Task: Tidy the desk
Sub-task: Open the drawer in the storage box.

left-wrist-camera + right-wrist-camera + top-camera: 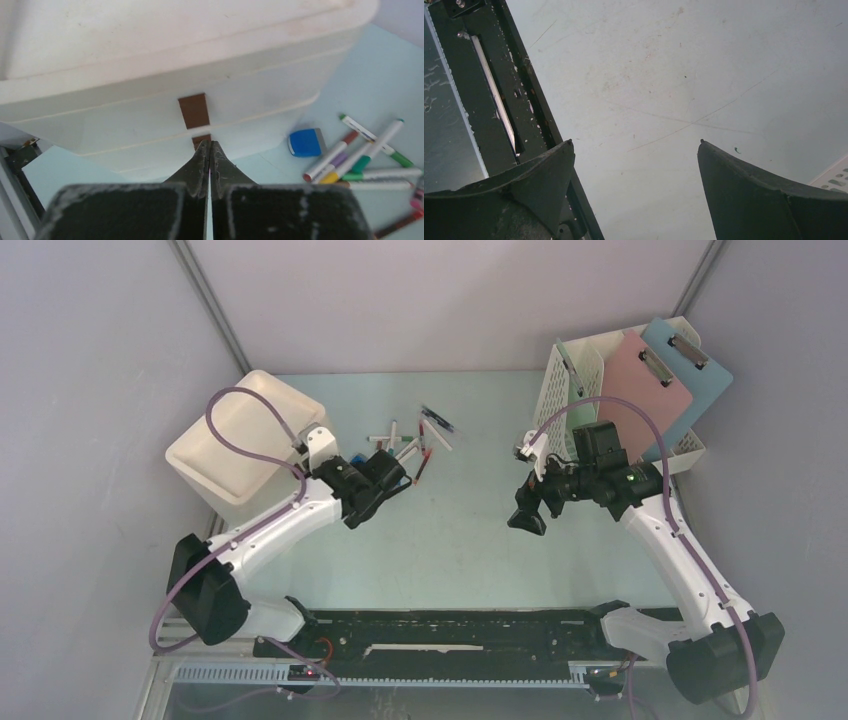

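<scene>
The desk [470, 540] is a pale mint-green tabletop between grey panels. My left gripper [350, 495] [209, 145] hangs high beside the white bin [240, 435]. It is shut with nothing between its fingers, and its tips point at a brown tape strip [194, 111] on the bin wall [150, 125]. A blue eraser [306, 142] and several loose markers [350, 160] lie on the desk just to its right. My right gripper [530, 512] [635, 142] hovers wide open and empty over bare desk [664, 75] at centre right.
The markers [410, 445] spread across the back middle, with the eraser [357, 458] by my left wrist. A white perforated file rack [580, 380] at the back right holds a pink clipboard [645, 390] and a blue clipboard [695, 370]. A black rail [450, 630] [514, 100] lines the front edge.
</scene>
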Controlling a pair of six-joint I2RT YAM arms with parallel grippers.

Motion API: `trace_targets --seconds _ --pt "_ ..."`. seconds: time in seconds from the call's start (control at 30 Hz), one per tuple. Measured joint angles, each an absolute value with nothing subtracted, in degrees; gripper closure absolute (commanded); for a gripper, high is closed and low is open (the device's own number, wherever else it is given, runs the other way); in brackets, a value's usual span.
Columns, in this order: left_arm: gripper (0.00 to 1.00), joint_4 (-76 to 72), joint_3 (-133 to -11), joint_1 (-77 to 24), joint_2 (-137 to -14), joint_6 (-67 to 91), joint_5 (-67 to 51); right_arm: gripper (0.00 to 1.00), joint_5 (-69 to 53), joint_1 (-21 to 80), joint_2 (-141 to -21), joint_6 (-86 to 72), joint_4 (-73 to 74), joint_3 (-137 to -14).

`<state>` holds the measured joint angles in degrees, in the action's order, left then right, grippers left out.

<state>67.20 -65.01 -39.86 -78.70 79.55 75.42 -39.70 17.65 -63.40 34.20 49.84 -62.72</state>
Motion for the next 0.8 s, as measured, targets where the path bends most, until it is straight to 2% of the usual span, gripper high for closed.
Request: trace_targets --seconds 0.2,0.23,0.33,0.4,0.6,0.8 --pt "0.99 66.7 -65.0 -45.0 -77.6 79.6 75.2 0.00 -39.7 17.6 -63.4 34.2 49.8 -62.7" --pt "0.94 66.7 -65.0 -45.6 -77.5 79.6 75.2 0.00 -39.7 17.6 -63.4 34.2 49.8 -62.7" --pt "0.63 66.7 -64.5 -45.8 -77.1 80.6 75.5 0.00 -39.7 17.6 -63.4 34.2 49.8 -62.7" --pt "0.52 66.9 -63.9 -45.1 -76.7 80.9 75.7 0.00 -39.7 17.6 -63.4 34.2 49.8 -62.7" --pt "0.45 67.0 -62.5 -40.7 -76.1 81.7 75.9 0.00 -39.8 17.6 -63.4 34.2 49.8 -62.7" --pt "0.43 66.6 -62.5 -37.6 -76.4 81.5 75.9 0.00 -39.9 17.3 -63.4 34.2 49.8 -62.7"
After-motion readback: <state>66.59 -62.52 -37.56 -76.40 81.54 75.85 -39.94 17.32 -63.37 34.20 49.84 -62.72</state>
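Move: The storage box's top drawer handle, the uppermost brown tab, lies about 4 cm to the left of my shut left fingers and 2 cm ahead, nearly level with them. The middle handle sits roughly 5 cm straight below it. The blue eraser is on the table some 6 cm ahead and 6 cm to the right, the pens about 7 cm ahead and 15 cm to the right, both some 18 cm down. From my right hand the top handle is about 41 cm left and 7 cm ahead. With the fingers shut on nothing, my left hand carries on about 3 cm to the right, away from the handles, swinging slightly clockwise. Then I turn back and go some 4.5 cm left towards the top handle, rotating a little counter-clockwise and opening the fingers to just over half as I return. ##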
